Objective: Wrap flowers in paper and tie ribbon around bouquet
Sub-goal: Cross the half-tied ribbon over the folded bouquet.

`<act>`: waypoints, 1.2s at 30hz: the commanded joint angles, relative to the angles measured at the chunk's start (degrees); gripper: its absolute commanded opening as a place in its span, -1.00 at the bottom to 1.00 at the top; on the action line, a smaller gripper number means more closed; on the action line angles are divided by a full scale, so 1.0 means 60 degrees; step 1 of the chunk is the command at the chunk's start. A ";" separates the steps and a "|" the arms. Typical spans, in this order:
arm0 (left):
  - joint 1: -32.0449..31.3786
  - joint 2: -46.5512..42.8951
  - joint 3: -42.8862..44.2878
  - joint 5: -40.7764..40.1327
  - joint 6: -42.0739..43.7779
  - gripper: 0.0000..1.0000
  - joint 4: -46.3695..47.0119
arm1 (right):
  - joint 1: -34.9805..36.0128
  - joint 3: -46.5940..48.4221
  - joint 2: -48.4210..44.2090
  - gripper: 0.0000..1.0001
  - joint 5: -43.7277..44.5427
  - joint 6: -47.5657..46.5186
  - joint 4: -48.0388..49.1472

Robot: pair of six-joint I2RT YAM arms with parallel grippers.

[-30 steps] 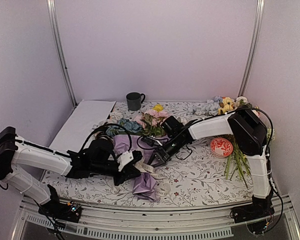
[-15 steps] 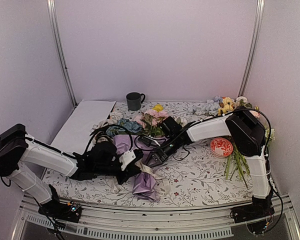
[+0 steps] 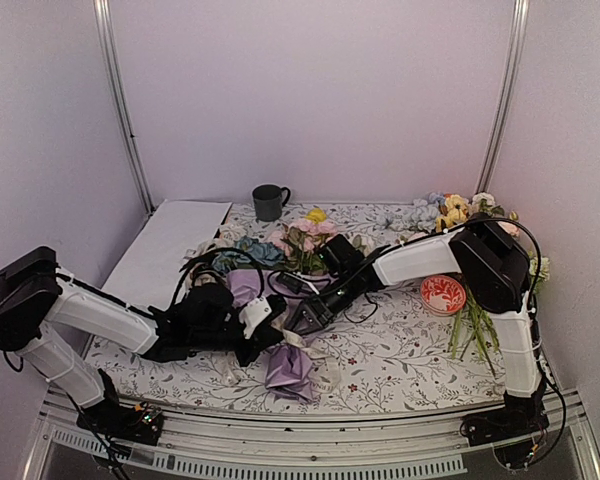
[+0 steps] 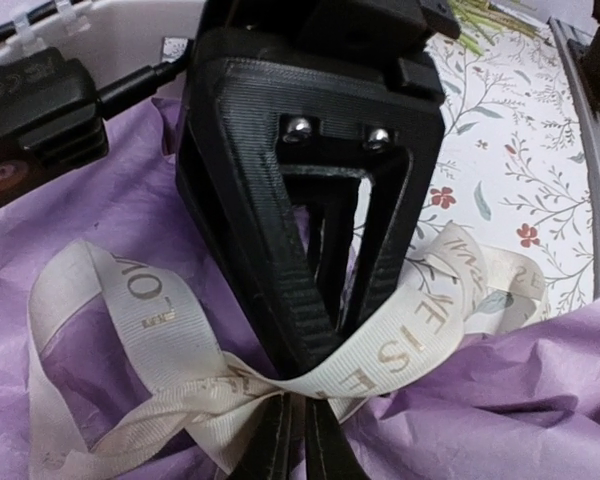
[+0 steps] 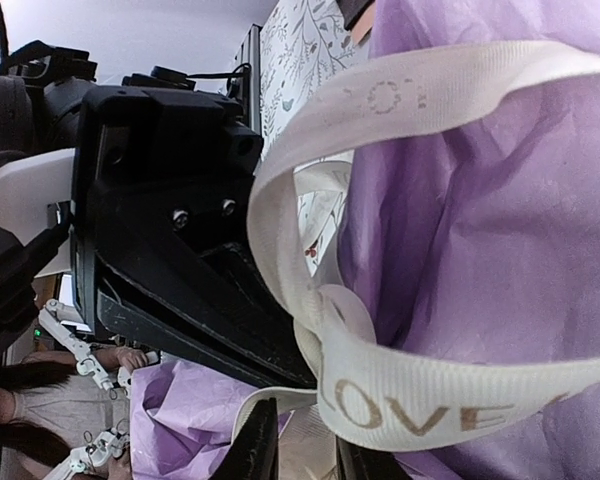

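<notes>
The bouquet (image 3: 280, 365) lies on the table, a cone of lilac paper (image 4: 540, 380) with the flowers (image 3: 305, 238) at its far end. The cream ribbon (image 4: 410, 335), printed with gold letters, loops over the paper. My left gripper (image 4: 305, 420) is shut on the ribbon where its strands cross. It meets my right gripper (image 3: 298, 320) tip to tip over the cone, with my left gripper (image 3: 268, 328) beside it. In the right wrist view the right gripper (image 5: 310, 440) stands slightly open. The ribbon (image 5: 450, 390) drapes across one finger and a strand runs between the two.
A dark mug (image 3: 270, 202) stands at the back. A flat white sheet (image 3: 170, 250) lies at the left. At the right are a red patterned dish (image 3: 442, 294) and a loose pile of long-stemmed flowers (image 3: 470, 320). Black cables (image 3: 215, 262) coil near the bouquet.
The right gripper has slid a little left toward the left gripper and its jaws have parted slightly. The left gripper has edged right and stays closed on the ribbon.
</notes>
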 commanded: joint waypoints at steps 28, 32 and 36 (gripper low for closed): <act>0.0200 -0.1082 -0.0689 -0.0068 -0.0580 -0.81 0.0730 | -0.0024 -0.0037 -0.0661 -1.00 0.0361 -0.0074 -0.0139; 0.0623 -0.1673 -0.0816 0.0399 -0.1010 -0.60 0.0746 | -0.0022 0.0054 -0.0768 -1.00 0.0678 -0.0237 -0.0570; 0.1048 -0.1942 -0.0819 0.0493 -0.1323 -0.27 0.0636 | -0.0004 0.0246 -0.0822 -1.00 0.1249 -0.0574 -0.1250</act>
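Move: The ribbon end being passed sits at the left hand's closed fingertips, roughly 1 cm ahead and 1 cm to the right; from the right hand's parted fingers it is about 1 cm back, 1 cm left and 1 cm below. The ribbon crossing lies 1 cm back, 1 cm left and 2 cm below the right hand. Also from the right hand, the purple paper tail is some 10 cm back and 5 cm below, the pink flowers some 18 cm forward and 3 cm below. The right hand edges about 1 cm back and down into the ribbon crossing and shuts its slightly open fingers on the ribbon beside the left fingertips, while the left hand keeps its pinch there with barely a shift. Only once the right has closed does the left open its fingers, let go and pull out upward, about 5 cm up and 2 cm to its left and away from the crossing, tilting some 10 degrees, as the right keeps shut and rises about 2 cm from its low point, easing forward again. ##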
